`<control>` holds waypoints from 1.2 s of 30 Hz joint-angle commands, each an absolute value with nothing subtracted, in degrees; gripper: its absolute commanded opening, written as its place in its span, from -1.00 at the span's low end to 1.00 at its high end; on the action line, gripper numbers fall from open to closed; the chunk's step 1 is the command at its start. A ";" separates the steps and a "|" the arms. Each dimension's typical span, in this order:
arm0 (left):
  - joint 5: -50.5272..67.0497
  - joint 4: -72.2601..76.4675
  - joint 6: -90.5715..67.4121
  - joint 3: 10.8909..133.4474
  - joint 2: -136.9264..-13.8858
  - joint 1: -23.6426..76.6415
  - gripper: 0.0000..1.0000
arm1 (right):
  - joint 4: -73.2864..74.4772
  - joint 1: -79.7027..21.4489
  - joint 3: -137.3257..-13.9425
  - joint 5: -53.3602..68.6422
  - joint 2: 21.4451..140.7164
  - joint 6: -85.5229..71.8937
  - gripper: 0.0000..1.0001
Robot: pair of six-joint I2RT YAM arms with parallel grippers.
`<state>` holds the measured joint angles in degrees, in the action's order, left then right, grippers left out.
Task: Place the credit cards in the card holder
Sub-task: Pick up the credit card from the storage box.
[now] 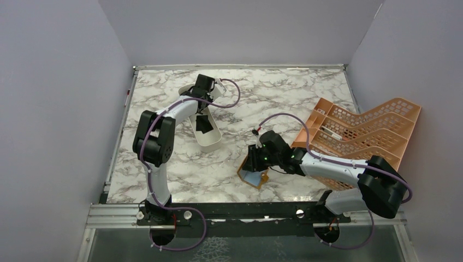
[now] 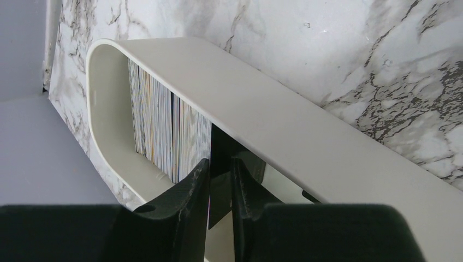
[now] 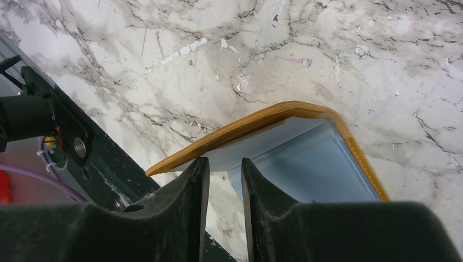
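Note:
A white oval tray (image 1: pixel 210 143) holds the credit cards, with black ones (image 1: pixel 203 124) lying in it. In the left wrist view several cards stand on edge in a packed row (image 2: pixel 169 136) inside the tray (image 2: pixel 273 109). My left gripper (image 2: pixel 220 162) reaches into the tray (image 1: pixel 201 98). Its fingers sit close to the end of the packed row, above a black card (image 2: pixel 219 139), and a sliver of light shows beside the card. The orange-tan card holder (image 1: pixel 254 177) lies open, one flap (image 3: pixel 262 117) raised and its inside (image 3: pixel 311 164) pale blue. My right gripper (image 3: pixel 223 162) is open at the holder's edge (image 1: pixel 252 164), pinching nothing.
A large orange lattice rack (image 1: pixel 360 131) lies at the right, just behind my right arm. The black front rail (image 3: pixel 65 136) of the table runs close to the card holder. Grey walls enclose the marble table on three sides.

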<state>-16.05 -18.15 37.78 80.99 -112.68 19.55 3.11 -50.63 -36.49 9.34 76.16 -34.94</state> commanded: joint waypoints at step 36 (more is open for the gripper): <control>-4.09 -34.02 15.87 88.64 -100.12 20.33 -1.00 | 1.06 -50.98 -37.51 11.42 77.67 -36.13 -0.32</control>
<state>-7.90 -31.46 24.01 86.59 -104.49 20.27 2.63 -50.63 -36.49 10.39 76.64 -35.18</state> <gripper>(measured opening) 0.010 0.337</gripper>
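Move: The left hand is already down in the white storage box, parted fingers straddling the front credit card of the upright stack: that card's middle is level with the hand fore and aft, 1 cm to the right and about 2 cm below. The rest of the stack is some 5 cm ahead and 2 cm left, while the loose black card lies roughly 7 cm back, 1 cm right and 5 cm lower. From the right hand, the front card is about 27 cm ahead and 22 cm left, at much the same height. Back and slightly right, almost level, the left hand first eases a couple of centimetres away from the stack while its fingers close from a narrow gap to fully shut, pinching the front credit card. Then it lifts quickly, about 5 cm, still drifting back and right, while the wrist rolls some 15 degrees, its left side dipping. ##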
